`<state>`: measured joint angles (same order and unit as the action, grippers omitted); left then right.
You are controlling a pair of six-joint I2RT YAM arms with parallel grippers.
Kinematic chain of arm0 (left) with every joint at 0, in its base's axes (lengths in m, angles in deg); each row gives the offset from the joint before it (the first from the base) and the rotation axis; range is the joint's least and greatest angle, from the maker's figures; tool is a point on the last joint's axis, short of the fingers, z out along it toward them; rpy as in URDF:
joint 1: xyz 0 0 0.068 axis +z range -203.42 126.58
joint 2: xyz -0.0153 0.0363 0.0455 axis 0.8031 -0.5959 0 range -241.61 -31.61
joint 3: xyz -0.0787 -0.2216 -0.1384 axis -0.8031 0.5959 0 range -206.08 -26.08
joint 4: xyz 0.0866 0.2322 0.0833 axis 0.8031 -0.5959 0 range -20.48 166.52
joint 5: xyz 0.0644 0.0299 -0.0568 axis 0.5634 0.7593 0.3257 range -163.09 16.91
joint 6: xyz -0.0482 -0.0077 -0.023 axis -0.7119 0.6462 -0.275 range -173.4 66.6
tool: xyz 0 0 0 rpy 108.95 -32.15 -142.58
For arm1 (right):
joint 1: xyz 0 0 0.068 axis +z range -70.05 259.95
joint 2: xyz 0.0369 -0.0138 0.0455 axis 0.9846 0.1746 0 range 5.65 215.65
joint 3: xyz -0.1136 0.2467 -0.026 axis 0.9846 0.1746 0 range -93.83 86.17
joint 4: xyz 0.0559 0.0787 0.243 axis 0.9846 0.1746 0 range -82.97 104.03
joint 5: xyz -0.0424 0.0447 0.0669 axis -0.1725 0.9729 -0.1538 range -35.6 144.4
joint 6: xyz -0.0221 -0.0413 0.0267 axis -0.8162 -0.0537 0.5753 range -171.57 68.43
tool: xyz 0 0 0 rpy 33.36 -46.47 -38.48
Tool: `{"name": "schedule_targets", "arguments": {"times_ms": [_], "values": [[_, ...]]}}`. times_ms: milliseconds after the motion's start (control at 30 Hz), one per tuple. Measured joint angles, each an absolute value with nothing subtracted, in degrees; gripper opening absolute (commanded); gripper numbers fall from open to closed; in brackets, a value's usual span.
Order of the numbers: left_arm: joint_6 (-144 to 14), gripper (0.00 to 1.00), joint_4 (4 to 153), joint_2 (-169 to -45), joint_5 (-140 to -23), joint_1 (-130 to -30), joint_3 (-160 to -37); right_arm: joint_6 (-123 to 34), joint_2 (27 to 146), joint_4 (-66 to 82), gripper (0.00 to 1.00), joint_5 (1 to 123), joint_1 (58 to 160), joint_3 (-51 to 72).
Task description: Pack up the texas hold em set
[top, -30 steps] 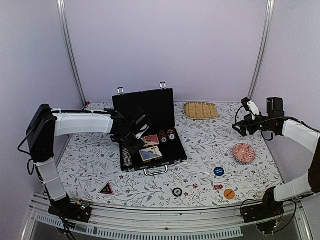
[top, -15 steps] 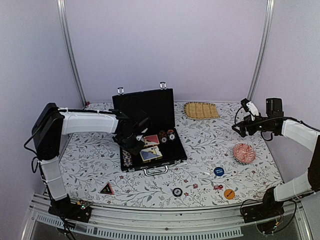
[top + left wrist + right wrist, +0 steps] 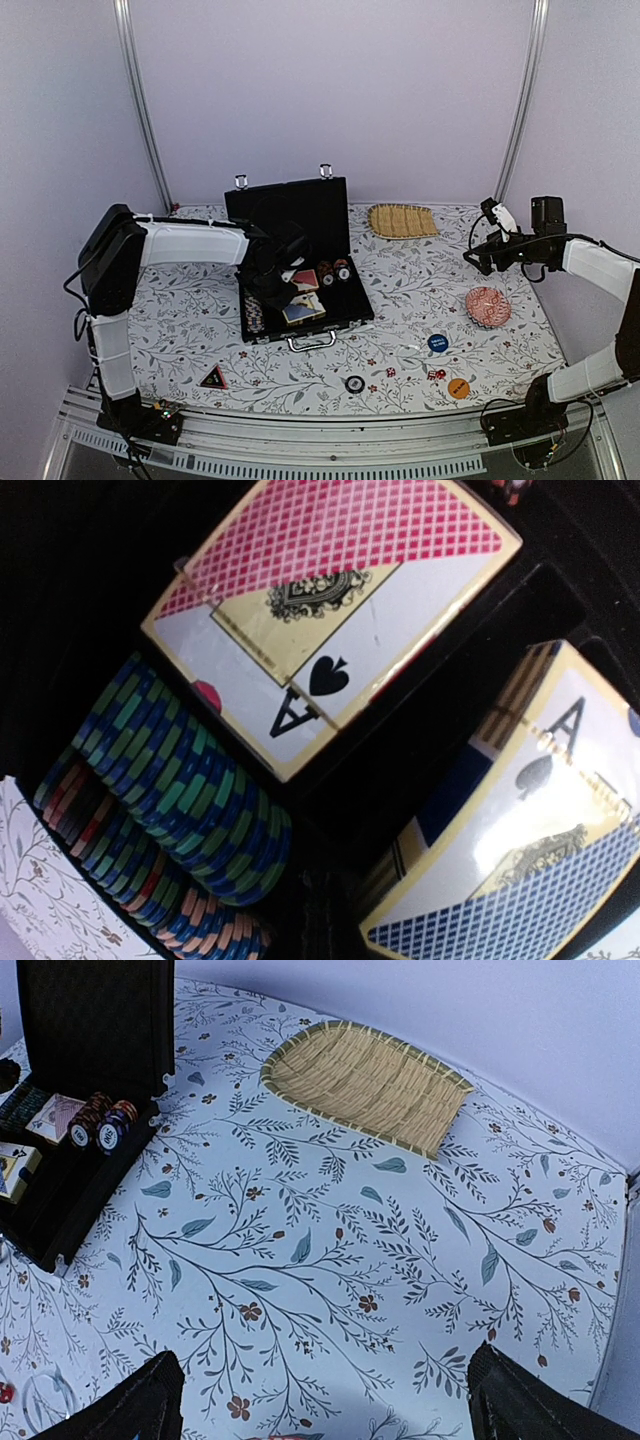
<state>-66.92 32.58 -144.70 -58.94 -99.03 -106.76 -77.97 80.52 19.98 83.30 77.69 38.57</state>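
Observation:
The black briefcase (image 3: 305, 318) lies open mid-table with its lid (image 3: 290, 212) standing upright. Inside are a red card deck (image 3: 330, 610), a blue card deck (image 3: 520, 850) and rows of chips (image 3: 170, 790). My left gripper (image 3: 273, 283) hangs low over the case's left half, shut, with nothing seen between its dark fingers (image 3: 335, 920). A blue disc (image 3: 437, 342), an orange disc (image 3: 458, 388), a black disc (image 3: 354, 383) and red dice (image 3: 437, 375) lie loose on the table near the front. My right gripper (image 3: 481, 256) is raised at the right, open and empty (image 3: 335, 1415).
A woven straw mat (image 3: 402, 220) lies at the back right, also in the right wrist view (image 3: 365, 1080). A red patterned dish (image 3: 488, 306) sits below the right gripper. A small dark triangle (image 3: 212, 378) lies at the front left. The table has a floral cloth.
My left gripper has closed and shifted a little right, deeper over the case. The right arm has stayed where it was.

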Motion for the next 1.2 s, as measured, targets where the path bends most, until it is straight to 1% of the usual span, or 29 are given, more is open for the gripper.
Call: {"name": "schedule_targets", "arguments": {"times_ms": [533, 833, 1033, 1200], "values": [[-65.5, 0.0, 32.9, -149.6, -58.6, -98.9, -112.9, -78.0, 80.9, 20.2, 1.0, 83.3, 77.7, 38.6], [-67.1, 0.0, 30.6, -147.5, -53.3, -98.9, -112.0, -78.0, 81.2, 20.4, 1.0, 83.3, 77.7, 38.6], [-67.2, 0.0, 31.9, -143.0, -54.5, -98.9, -110.7, -78.0, 81.6, 20.7, 1.0, 83.5, 77.7, 38.6], [-66.9, 0.0, 34.1, -145.7, -56.8, -98.9, -114.4, -78.0, 81.6, 20.8, 1.0, 83.5, 77.7, 38.6]]}}
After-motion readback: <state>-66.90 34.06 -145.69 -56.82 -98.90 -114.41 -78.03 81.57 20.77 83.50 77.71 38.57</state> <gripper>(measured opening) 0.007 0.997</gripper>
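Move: The blue card deck I am working on lies about 5 cm to the right of my left hand's shut fingertips and 1 cm back, barely below them, slightly skewed in the case. The red deck is some 5 cm right and 5 cm ahead; the green chips stand 4 cm ahead and 1 cm to the left. From my idle right hand the blue deck is roughly 39 cm left, 7 cm back and 14 cm below. With the fingers kept shut, my left hand dips about 1 cm beside the left end of the blue deck and works forward and to the right to nudge it straight. Then it swings back left, rises some 4 cm clear, and finally drifts forward and right towards the red deck. ##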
